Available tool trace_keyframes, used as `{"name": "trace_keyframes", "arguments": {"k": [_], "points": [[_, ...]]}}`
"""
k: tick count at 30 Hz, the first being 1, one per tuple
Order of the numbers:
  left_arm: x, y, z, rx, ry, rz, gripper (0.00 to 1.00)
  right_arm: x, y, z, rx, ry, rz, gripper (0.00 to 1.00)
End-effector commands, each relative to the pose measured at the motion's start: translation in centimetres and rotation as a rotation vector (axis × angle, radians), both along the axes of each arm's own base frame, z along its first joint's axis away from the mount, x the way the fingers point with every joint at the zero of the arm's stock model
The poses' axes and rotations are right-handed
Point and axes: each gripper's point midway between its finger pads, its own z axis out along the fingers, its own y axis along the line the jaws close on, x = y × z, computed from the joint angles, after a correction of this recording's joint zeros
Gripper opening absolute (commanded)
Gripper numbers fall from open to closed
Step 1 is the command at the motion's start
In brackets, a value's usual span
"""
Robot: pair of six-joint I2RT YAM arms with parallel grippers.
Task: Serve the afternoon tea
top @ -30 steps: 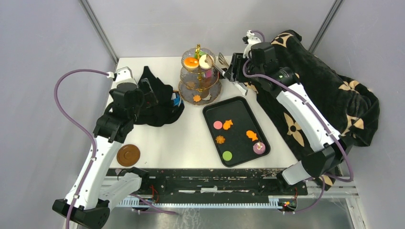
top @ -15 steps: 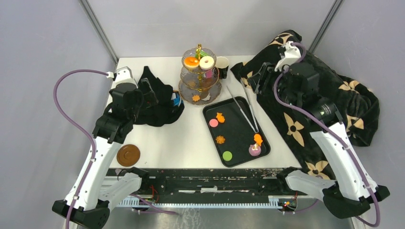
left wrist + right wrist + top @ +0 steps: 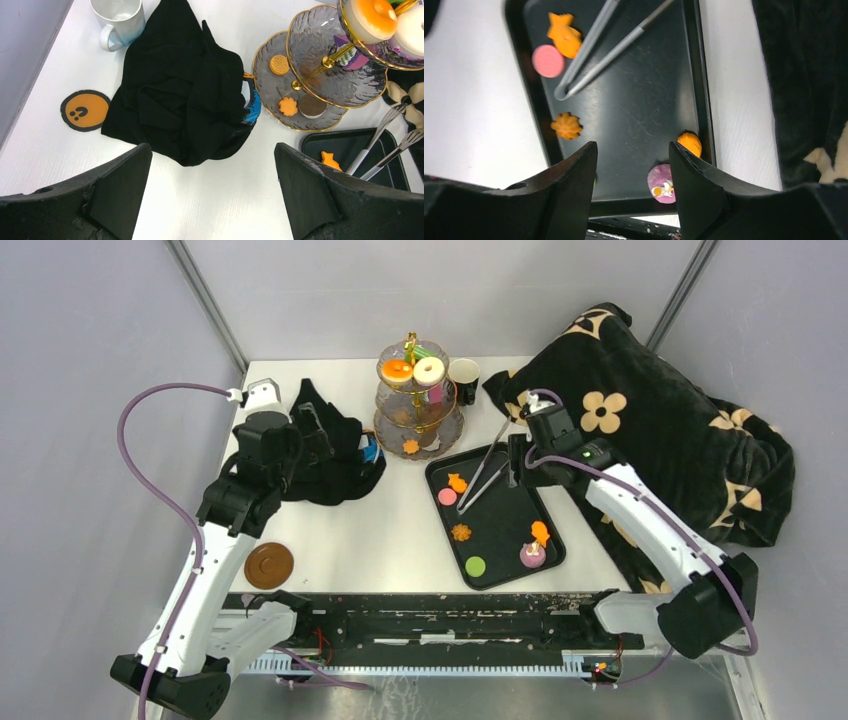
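Observation:
A three-tier glass stand (image 3: 418, 405) carries an orange donut (image 3: 398, 370) and a white donut (image 3: 429, 370) on top, with cookies lower down (image 3: 279, 64). The black tray (image 3: 500, 510) holds an orange fish cookie (image 3: 564, 35), a pink disc (image 3: 548, 60), an orange flower cookie (image 3: 566, 125), a green disc (image 3: 476, 566), a purple cupcake (image 3: 662, 183) and an orange treat (image 3: 689, 142). Metal tongs (image 3: 599, 45) lie slanted across the tray. My right gripper (image 3: 633, 147) hovers open over the tray, empty. My left gripper (image 3: 212, 150) stands wide open above bare table beside a black cloth (image 3: 185, 95).
A black blanket with cream flowers (image 3: 680, 440) fills the right side. A dark cup (image 3: 464, 375) stands behind the stand. A white mug (image 3: 119, 20) and an orange coaster (image 3: 85, 110) lie by the cloth. A brown disc (image 3: 269, 565) sits front left.
My right gripper let go of the tongs it held at the stand, swung off right, then came down over the tray. The tongs now lie on the tray, turned leftward. Left arm unmoved.

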Motion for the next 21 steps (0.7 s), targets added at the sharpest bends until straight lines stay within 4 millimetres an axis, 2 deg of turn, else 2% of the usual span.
{"name": "trace_keyframes", "arguments": {"k": [1,5,8,15,21], "points": [[0.6,-0.2,1.0,-0.025,-0.056,-0.003,0.99,2.1,-0.9,-2.0,-0.024,-0.018,-0.117,0.61],[0.5,-0.2,0.2,-0.026,-0.044,-0.005,0.99,4.1,-0.8,-5.3,0.010,0.058,-0.248,0.61],[0.4,-0.2,0.1,-0.025,-0.040,-0.008,0.99,5.9,0.2,-7.0,0.096,0.091,-0.334,0.61],[0.2,-0.2,0.0,-0.024,-0.034,-0.010,0.99,9.1,2.1,-9.8,0.188,0.112,-0.431,0.62],[0.3,0.0,-0.5,-0.011,-0.020,0.000,0.99,10.1,2.3,-11.7,0.185,0.131,-0.471,0.61]]}}
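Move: From the open right gripper the tongs lie about 6 cm ahead, 5 cm to the left and 16 cm below, slanting across the far half of the tray. Just left of their closed end, the orange fish biscuit is some 13 cm left of this hand and 2 cm ahead, and the pink disc about 15 cm left and 2 cm back. From the left gripper the tongs are roughly 41 cm right, 2 cm ahead and 27 cm below. Drop the right gripper towards the tongs in the tray, straight down at first, then forward as well: about 13 cm down and 7 cm forward in all, easing off towards the end. Turn the wrist clockwise some 25 degrees while tipping the fingers further down, and keep them partly open, ready around one arm of the tongs without closing. ##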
